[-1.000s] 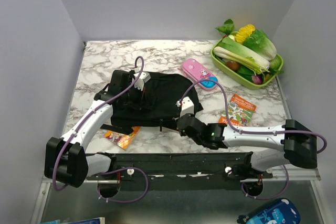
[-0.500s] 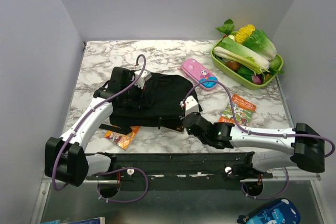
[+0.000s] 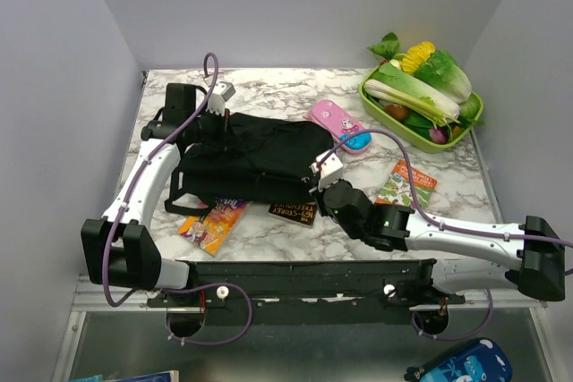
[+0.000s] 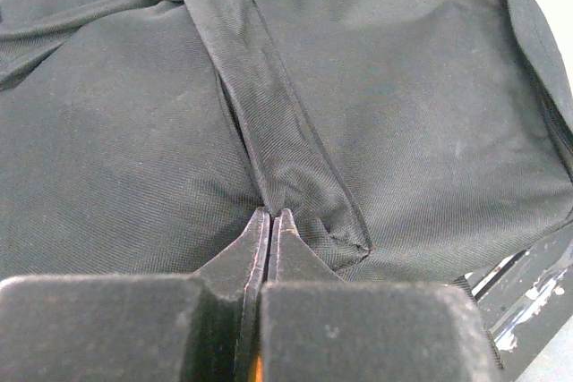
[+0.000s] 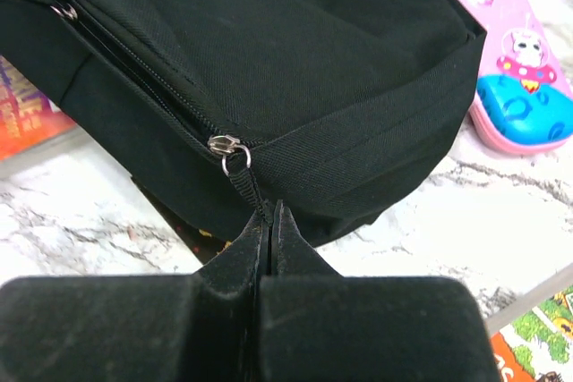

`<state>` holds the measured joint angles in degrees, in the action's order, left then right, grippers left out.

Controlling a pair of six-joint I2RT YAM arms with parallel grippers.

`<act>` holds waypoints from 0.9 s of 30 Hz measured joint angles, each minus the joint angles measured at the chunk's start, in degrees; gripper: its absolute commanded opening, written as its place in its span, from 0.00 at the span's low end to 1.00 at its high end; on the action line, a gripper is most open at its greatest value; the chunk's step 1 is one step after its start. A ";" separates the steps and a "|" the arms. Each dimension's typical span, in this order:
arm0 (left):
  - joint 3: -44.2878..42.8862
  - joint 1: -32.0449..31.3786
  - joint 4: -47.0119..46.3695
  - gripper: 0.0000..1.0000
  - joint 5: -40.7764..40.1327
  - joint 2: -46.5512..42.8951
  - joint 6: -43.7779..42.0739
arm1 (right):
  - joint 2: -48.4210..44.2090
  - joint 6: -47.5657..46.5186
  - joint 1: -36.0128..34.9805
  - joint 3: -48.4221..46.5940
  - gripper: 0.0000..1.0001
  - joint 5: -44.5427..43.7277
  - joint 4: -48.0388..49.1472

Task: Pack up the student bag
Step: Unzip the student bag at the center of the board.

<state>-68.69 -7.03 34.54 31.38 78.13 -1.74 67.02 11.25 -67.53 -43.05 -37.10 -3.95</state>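
Observation:
The student bag is a black fabric backpack held up over the table's centre left. My left gripper is at the bag's far left end, shut on a black webbing strap sewn to its top face. My right gripper is at the bag's near right corner, shut on the black fabric pull of a zipper whose metal slider sits at the end of a closed zip line. The bag is drawn taut between the two grippers.
A pink pencil case lies just right of the bag. The green vegetable tray stands at the far right. A colourful booklet lies at the right, an orange one and a dark book at the bag's near edge.
My left gripper has pulled the bag's strap toward the far left. The right gripper moved up with the zipper pull. The bag is stretched out, and the dark book shows from under it.

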 measured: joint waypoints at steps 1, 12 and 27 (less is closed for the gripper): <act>-0.61 0.48 0.15 0.00 0.46 0.52 0.15 | 0.00 -0.50 0.02 -0.52 0.01 0.02 0.33; -0.79 3.28 -0.68 0.57 3.87 5.38 -4.68 | 3.80 -0.48 0.26 -4.68 0.01 6.62 0.42; -1.84 -7.21 10.71 0.99 4.37 -12.61 -19.04 | 8.37 1.66 2.10 -4.55 0.01 29.07 0.44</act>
<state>-70.52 -14.24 45.25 35.75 65.52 -20.78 75.40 12.91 -65.43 -47.59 -8.03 -3.51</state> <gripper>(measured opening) 0.987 0.016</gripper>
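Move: The right hand already pinches the strap of the near zipper slider, which sits about 3 cm ahead of it, 2 cm left and just below. The zipper's other slider lies some 20 cm left and 2 cm ahead, with the Charlie book 28 cm left and 9 cm back. The pink pencil case is about 18 cm ahead and 9 cm right. From the left hand, gripping the bag, the near slider lies roughly 9 cm back and 21 cm right. Left hand releases the bag, retreating back and up; right hand drags the pull 8 cm left and back. ##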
